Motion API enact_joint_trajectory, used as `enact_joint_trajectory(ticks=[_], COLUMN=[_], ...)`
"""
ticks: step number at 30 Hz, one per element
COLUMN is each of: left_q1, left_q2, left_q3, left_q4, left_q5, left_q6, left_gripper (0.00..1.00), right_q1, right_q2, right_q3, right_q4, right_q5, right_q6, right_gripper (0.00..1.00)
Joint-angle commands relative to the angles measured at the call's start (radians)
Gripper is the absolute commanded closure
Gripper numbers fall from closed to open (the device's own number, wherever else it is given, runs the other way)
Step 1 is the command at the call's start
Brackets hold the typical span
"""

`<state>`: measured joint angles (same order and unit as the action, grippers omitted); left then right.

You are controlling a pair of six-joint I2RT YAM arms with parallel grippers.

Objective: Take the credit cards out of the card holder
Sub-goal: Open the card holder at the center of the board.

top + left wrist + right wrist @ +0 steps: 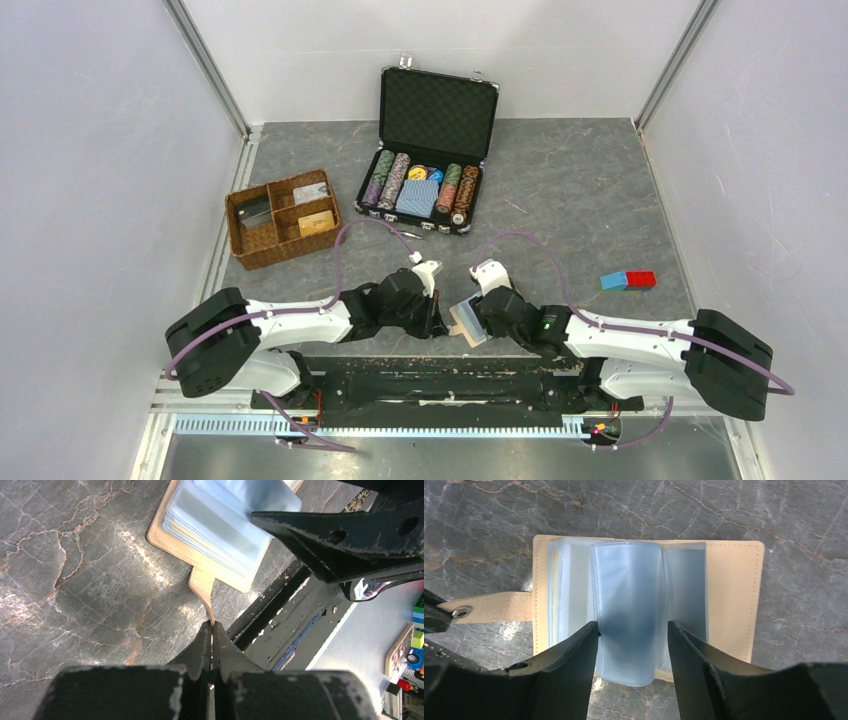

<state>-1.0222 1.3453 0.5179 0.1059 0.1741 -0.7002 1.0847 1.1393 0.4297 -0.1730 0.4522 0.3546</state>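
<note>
The tan card holder (466, 322) lies open at the table's near edge between the two arms, its pale blue-grey sleeves (574, 590) fanned out. My left gripper (212, 624) is shut on its strap tab (201, 585). My right gripper (633, 625) stands open over the holder, and one raised sleeve (629, 605) sits between its fingers. The left fingertip (591, 630) touches that sleeve's edge. A pale yellow edge (555, 595) shows in the left sleeves; I cannot make out a credit card in the holder. Three flat cards lie in the wicker tray, one of them tan (316, 222).
The brown wicker divided tray (240, 250) stands at the left. Behind it on the right is an open black case (440, 110) with poker chips and a blue deck (418, 197). Blue and red blocks (628, 280) lie at the right. A black rail (280, 610) runs along the near edge.
</note>
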Motion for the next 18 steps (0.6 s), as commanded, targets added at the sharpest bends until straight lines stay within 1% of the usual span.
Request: enact_joint_trajectory(ticks=[1, 5, 12, 15, 18], left_q1=[0.002, 0.002, 0.002, 0.002, 0.003], left_q2=[-0.030, -0.031, -0.034, -0.036, -0.040], left_q3=[-0.006, -0.006, -0.003, -0.001, -0.002], left_q4=[0.015, 0.015, 0.015, 0.015, 0.015], left_q5=[-0.017, -0.018, -0.014, -0.012, -0.010], left_q6=[0.037, 0.037, 0.037, 0.037, 0.035], left_gripper=[0.98, 0.98, 0.98, 0.98, 0.98], right_q1=[0.003, 0.003, -0.001, -0.025, -0.077], right_q2=[-0.039, -0.073, -0.135, -0.159, -0.170], right_q3=[0.028, 0.038, 0.078, 0.076, 0.097], right_q4=[-0.049, -0.099, -0.246, -0.260, -0.296], right_q5=[0.099, 0.155, 0.294, 0.313, 0.310], right_q6=[0.023, 0.041, 0.085, 0.074, 0.061], right_gripper=[0.44, 0.43, 0.43, 0.43, 0.44])
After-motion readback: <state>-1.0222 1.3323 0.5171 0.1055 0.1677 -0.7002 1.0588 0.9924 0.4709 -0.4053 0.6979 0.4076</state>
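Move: The loose sleeve leaf of the card holder sits between the right hand's half-open fingers, about 1 cm ahead and 1 cm below the hand point. The open holder's middle is some 3 cm ahead and 2 cm below; its bare right cover lies roughly 5 cm ahead and 5 cm right, its strap about 10 cm left and 3 cm back. From the left hand, that leaf is about 9 cm right, 4 cm ahead and 2 cm lower. The raised sleeve leaf is swept across the holder's spine by the right hand, which goes about 5 cm right, rising increasingly to some 3.5 cm and edging forward towards the bare right cover. The right wrist swings roughly 10 degrees clockwise while the fingers stay half open and come clear above the sleeves; the left hand stays in place, still pinching the strap. ##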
